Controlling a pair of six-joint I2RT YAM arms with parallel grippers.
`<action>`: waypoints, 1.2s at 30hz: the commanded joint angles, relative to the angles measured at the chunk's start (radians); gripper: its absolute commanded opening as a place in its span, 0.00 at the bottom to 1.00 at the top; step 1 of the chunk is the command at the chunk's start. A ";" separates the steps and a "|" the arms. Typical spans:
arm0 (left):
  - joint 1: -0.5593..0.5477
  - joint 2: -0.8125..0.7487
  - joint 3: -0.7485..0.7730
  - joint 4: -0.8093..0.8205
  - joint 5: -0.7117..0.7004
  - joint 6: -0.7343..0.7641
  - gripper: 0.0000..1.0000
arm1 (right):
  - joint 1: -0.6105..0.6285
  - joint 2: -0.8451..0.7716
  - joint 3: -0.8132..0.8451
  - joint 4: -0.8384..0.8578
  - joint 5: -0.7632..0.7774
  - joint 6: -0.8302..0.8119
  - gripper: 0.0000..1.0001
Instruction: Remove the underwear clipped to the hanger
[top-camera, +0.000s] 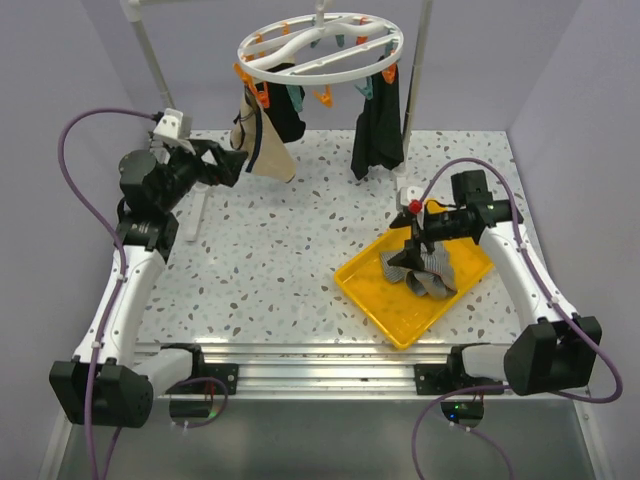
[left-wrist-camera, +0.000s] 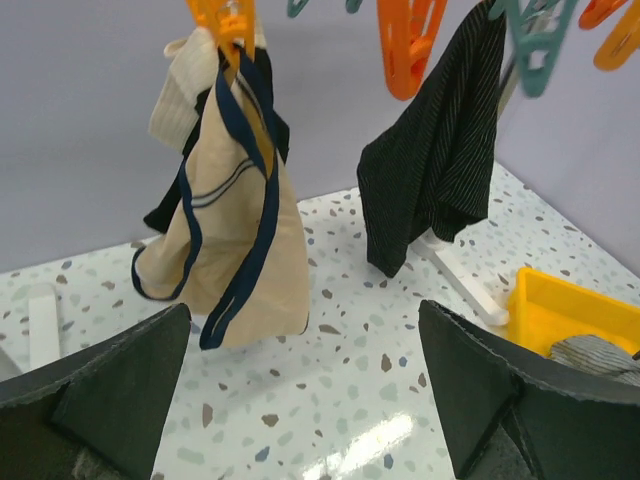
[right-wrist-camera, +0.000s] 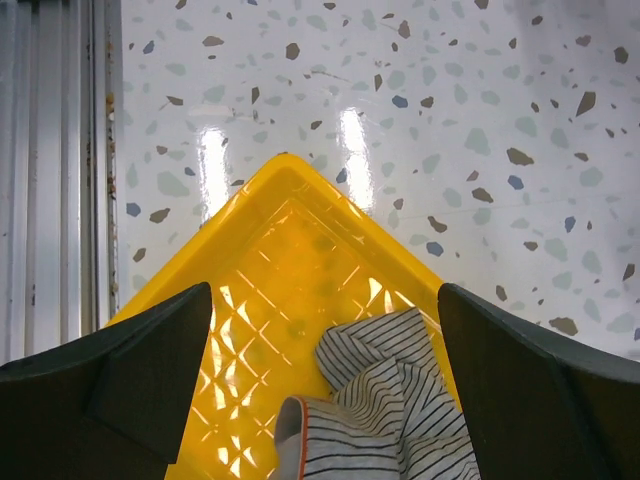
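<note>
The round white hanger (top-camera: 320, 45) hangs at the back with orange and teal pegs. Beige underwear (top-camera: 265, 150) (left-wrist-camera: 235, 240) with dark trim hangs from an orange peg (left-wrist-camera: 225, 20) on its left side. Black underwear (top-camera: 378, 130) (left-wrist-camera: 435, 165) hangs on the right, and another black piece (top-camera: 288, 112) behind the beige one. My left gripper (top-camera: 232, 163) (left-wrist-camera: 305, 385) is open just left of the beige underwear, with nothing between its fingers. A grey-and-white striped underwear (top-camera: 425, 270) (right-wrist-camera: 400, 410) lies in the yellow tray (top-camera: 375, 285) (right-wrist-camera: 260, 270). My right gripper (top-camera: 415, 255) (right-wrist-camera: 325, 380) stands open over it.
White upright poles (top-camera: 150, 55) (top-camera: 420, 70) carry the hanger, with white feet (top-camera: 195, 210) (left-wrist-camera: 460, 270) on the speckled table. The yellow tray sits at the front right, near the aluminium rail (top-camera: 300, 360) at the table's near edge.
</note>
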 joint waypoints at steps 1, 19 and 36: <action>0.005 -0.087 -0.084 -0.020 -0.082 0.028 1.00 | 0.066 0.003 0.040 0.127 0.060 0.049 0.98; 0.005 -0.484 -0.435 -0.221 -0.436 -0.013 1.00 | 0.531 0.167 -0.171 1.277 0.658 0.475 0.99; 0.005 -0.573 -0.474 -0.285 -0.479 -0.029 1.00 | 0.604 0.776 0.225 1.716 0.920 0.535 0.99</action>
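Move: The beige underwear hangs about 26 cm ahead of the right hand, 28 cm to its left and 6 cm above. The black underwear is some 7 cm beyond it; the dark striped pair hangs 30 cm ahead of the right hand, 4 cm left and 8 cm up. From the left hand, the beige underwear is roughly 12 cm ahead, 7 cm right and 4 cm below. The open right hand sweeps some 30 cm left and forward to the beige underwear while the left backs down-left. ##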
